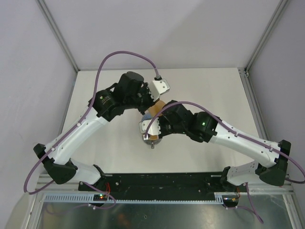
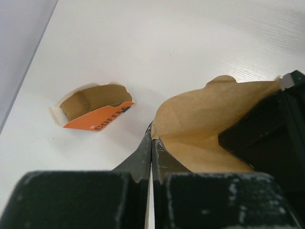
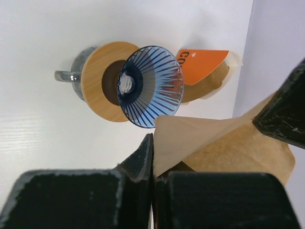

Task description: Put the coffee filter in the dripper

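Note:
The coffee filter [image 2: 209, 112], a pale tan paper cone, hangs between both grippers above the table. My left gripper [image 2: 151, 137] is shut on one edge of it. My right gripper [image 3: 153, 142] is shut on the opposite edge of the filter [image 3: 214, 136], whose paper spreads to the right. The dripper [image 3: 151, 86], a blue ribbed cone on a flat wooden collar [image 3: 97, 78] with a greyish base, stands on the table just beyond my right fingertips, apart from the filter. From above, the filter [image 1: 155, 110] shows between the two wrists and the dripper [image 1: 151, 139] sits under the right wrist.
An orange packet [image 2: 95, 113] with dark lettering lies open on the white table [image 2: 200, 33], with more tan paper inside. In the right wrist view the packet [image 3: 202, 71] lies just behind the dripper. A grey wall [image 3: 281, 43] rises close behind it.

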Available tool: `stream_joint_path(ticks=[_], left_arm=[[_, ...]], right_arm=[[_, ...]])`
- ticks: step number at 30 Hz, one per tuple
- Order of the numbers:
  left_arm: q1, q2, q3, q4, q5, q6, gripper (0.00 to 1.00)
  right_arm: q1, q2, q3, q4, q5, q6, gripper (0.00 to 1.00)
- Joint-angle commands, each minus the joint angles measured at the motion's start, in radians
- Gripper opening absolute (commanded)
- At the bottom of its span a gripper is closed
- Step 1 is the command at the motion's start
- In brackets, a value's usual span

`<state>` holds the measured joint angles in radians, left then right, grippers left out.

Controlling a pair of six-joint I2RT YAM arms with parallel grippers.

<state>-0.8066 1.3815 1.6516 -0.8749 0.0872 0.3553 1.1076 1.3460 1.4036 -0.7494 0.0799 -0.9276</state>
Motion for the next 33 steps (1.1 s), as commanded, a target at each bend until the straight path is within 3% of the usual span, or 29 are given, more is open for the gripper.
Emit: stream_joint_path(ticks=[1,4,9,18,22,27,33], left_arm=[[0.037,-0.001,0.048,0.052,-0.07,-0.013,0.03],[0.045,-0.004,0.05,0.056,-0.062,-0.019,0.11],[0.103,-0.017,0.068,0.059,0.006,-0.052,0.45],[0.205,-0.041,0.112,0.058,0.128,-0.09,0.92],[0.26,-0.047,0.1,0.061,0.138,-0.099,0.97],[0.302,-0.042,0.044,0.068,0.155,-0.113,0.98],[0.308,-0.043,-0.021,0.088,0.171,-0.106,0.98]], right_arm=[[0.011,-0.032,0.036,-0.02,-0.101,0.089,0.0],[-0.002,-0.015,0.039,-0.019,-0.123,0.095,0.0],[-0.076,0.031,0.062,-0.021,-0.218,0.109,0.0],[-0.108,0.13,0.122,-0.053,-0.272,0.059,0.0],[-0.11,0.174,0.135,-0.063,-0.264,0.04,0.0],[-0.115,0.235,0.18,-0.086,-0.279,0.028,0.0],[-0.12,0.294,0.226,-0.101,-0.291,0.023,0.08]])
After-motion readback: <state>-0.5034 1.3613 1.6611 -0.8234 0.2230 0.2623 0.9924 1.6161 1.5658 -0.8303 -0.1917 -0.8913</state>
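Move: The filter is already pinched between both hands. For the right hand the glass dripper is the goal: about 6 cm ahead, 5 cm to its left and 15 cm below, on a carafe whose middle lies some 22 cm down. The orange coffee box stands about 23 cm ahead of the right hand and 7 cm left, low on the table. From the left hand the dripper is nearly straight below, some 20 cm down and 1 cm ahead. Down and to its left, about 5.5 and 3.5 cm, the right hand carries the filter towards the dripper, keeping its pinch on the paper's edge and tipping its fingers some 15 degrees further down. The left hand opens wide, lets go of the filter and backs off forward and left about 8 cm, rising some 4 cm before dipping again, with a slight counter-clockwise turn. ##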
